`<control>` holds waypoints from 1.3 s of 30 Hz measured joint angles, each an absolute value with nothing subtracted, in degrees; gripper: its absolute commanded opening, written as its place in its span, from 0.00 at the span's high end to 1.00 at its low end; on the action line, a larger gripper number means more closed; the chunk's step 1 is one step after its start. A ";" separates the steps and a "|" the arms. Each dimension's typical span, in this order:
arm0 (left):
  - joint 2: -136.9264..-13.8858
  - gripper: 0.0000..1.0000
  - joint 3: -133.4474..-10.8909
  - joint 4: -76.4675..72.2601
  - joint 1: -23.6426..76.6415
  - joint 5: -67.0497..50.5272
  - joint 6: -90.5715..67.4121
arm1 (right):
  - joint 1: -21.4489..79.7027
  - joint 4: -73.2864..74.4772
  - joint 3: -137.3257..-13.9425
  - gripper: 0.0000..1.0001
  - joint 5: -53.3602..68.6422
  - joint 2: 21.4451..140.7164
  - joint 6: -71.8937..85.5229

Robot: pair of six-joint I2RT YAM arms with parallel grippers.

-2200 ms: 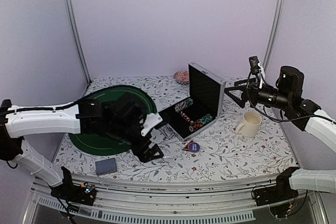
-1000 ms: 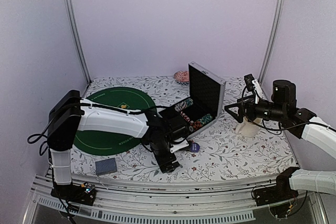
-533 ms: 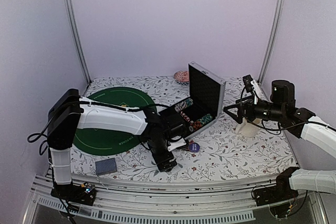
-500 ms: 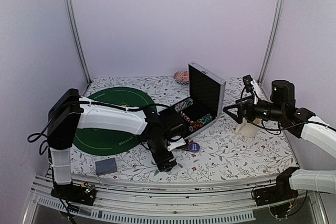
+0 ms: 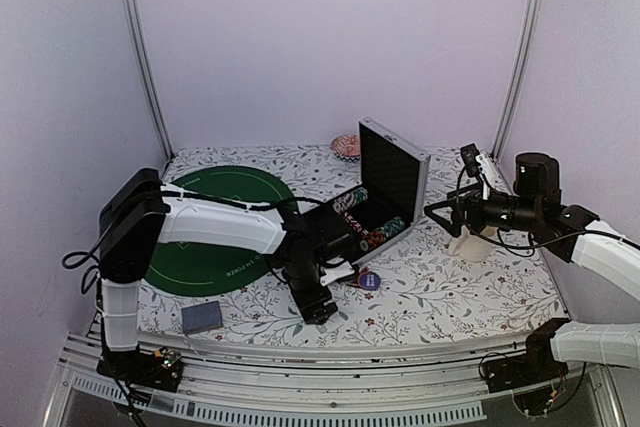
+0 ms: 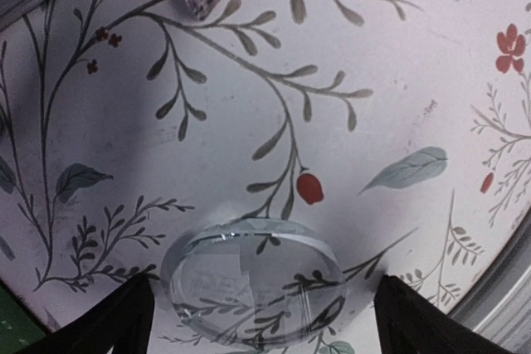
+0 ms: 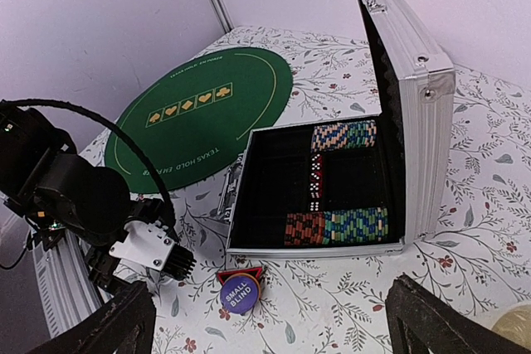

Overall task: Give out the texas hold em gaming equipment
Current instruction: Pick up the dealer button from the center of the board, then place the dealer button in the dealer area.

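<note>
Rows of striped poker chips (image 7: 342,225) and dice sit in the open silver case (image 7: 412,113). A round button (image 7: 239,293) with an orange rim and a purple SMALL BLIND face lies on the cloth in front of the case, on a red triangle. A grey-blue card deck (image 5: 201,317) lies near the front left. My left gripper (image 6: 265,322) points down at the cloth, open, with a clear round disc (image 6: 255,275) lying flat between its fingers. My right gripper (image 7: 274,325) hovers open and empty to the right of the case (image 5: 378,197), facing it.
A round green felt mat (image 5: 215,232) covers the left of the table. A cream mug (image 5: 470,243) stands behind my right gripper (image 5: 441,209). A small pink thing (image 5: 346,145) sits at the back. The case lid stands upright. My left gripper (image 5: 318,313) is near the front edge.
My left arm lowered its gripper to the cloth. My right arm dropped and edged toward the case. Both have been almost still for the last half second.
</note>
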State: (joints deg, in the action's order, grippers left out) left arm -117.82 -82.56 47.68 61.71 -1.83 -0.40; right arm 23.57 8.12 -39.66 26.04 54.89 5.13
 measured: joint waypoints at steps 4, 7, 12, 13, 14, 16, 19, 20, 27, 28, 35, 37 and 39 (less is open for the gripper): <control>-118.30 0.23 -83.11 47.64 61.87 -1.61 -0.25 | 23.57 8.12 -39.66 0.01 26.15 55.51 5.13; -118.39 0.35 -83.22 47.48 61.87 -1.43 -0.03 | 23.57 8.14 -39.66 0.01 26.24 55.72 5.13; -118.28 0.59 -83.22 47.37 61.87 -1.32 0.23 | 23.57 8.12 -39.66 0.01 26.28 55.72 5.13; -118.21 0.65 -83.20 47.35 61.87 -1.30 0.30 | 23.57 8.12 -39.66 0.01 26.28 55.72 5.13; -118.19 0.68 -83.18 47.40 61.87 -1.28 0.36 | 23.57 8.14 -39.66 0.01 26.28 55.72 5.13; -118.08 0.69 -83.11 47.42 61.84 -1.23 0.34 | 23.57 8.12 -39.66 0.01 26.28 55.75 5.13; -117.73 0.70 -82.76 47.64 61.58 -1.06 0.25 | 23.57 8.12 -39.66 0.01 26.30 55.75 5.13; -117.54 0.70 -82.56 47.86 61.45 -1.02 0.19 | 23.57 8.14 -39.66 0.01 26.30 55.75 5.13; -109.12 0.69 -80.84 48.93 55.94 -0.64 0.14 | 23.57 8.14 -39.66 0.01 26.39 55.72 5.13; -107.26 0.69 -80.75 48.86 54.04 -0.49 0.12 | 23.57 8.14 -39.66 0.01 26.50 55.72 5.13; -99.74 0.69 -80.49 47.37 37.10 3.11 -0.12 | 23.57 8.14 -39.66 0.01 26.70 55.20 5.13; -99.66 0.69 -80.49 46.52 32.71 3.90 -0.23 | 23.57 8.14 -39.66 0.01 26.70 55.05 5.15; -99.96 0.69 -80.51 45.69 28.51 4.19 -0.23 | 23.57 8.14 -39.66 0.01 26.74 55.02 5.15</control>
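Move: The dealer button, a clear disc, lies flat practically at the left hand's point, between its open fingers. From that hand the small blind button is about 7 cm ahead and 9 cm right, the case middle some 22 cm ahead and 8 cm right, and the middle of the green board roughly 20 cm ahead and 23 cm left, all about level with it. From the idle right hand the dealer button is about 9 cm back, 26 cm left and 22 cm below. The dealer button gets pinched by its edges as the left fingers close from wide open to a bit over half, the hand staying nearly in place. Keeping that grip, the left hand lifts it and sweeps forward and left, some 18 cm each way and about 11 cm up, towards the green board, turning about 35 degrees counter-clockwise while the fingertips tilt outward. ##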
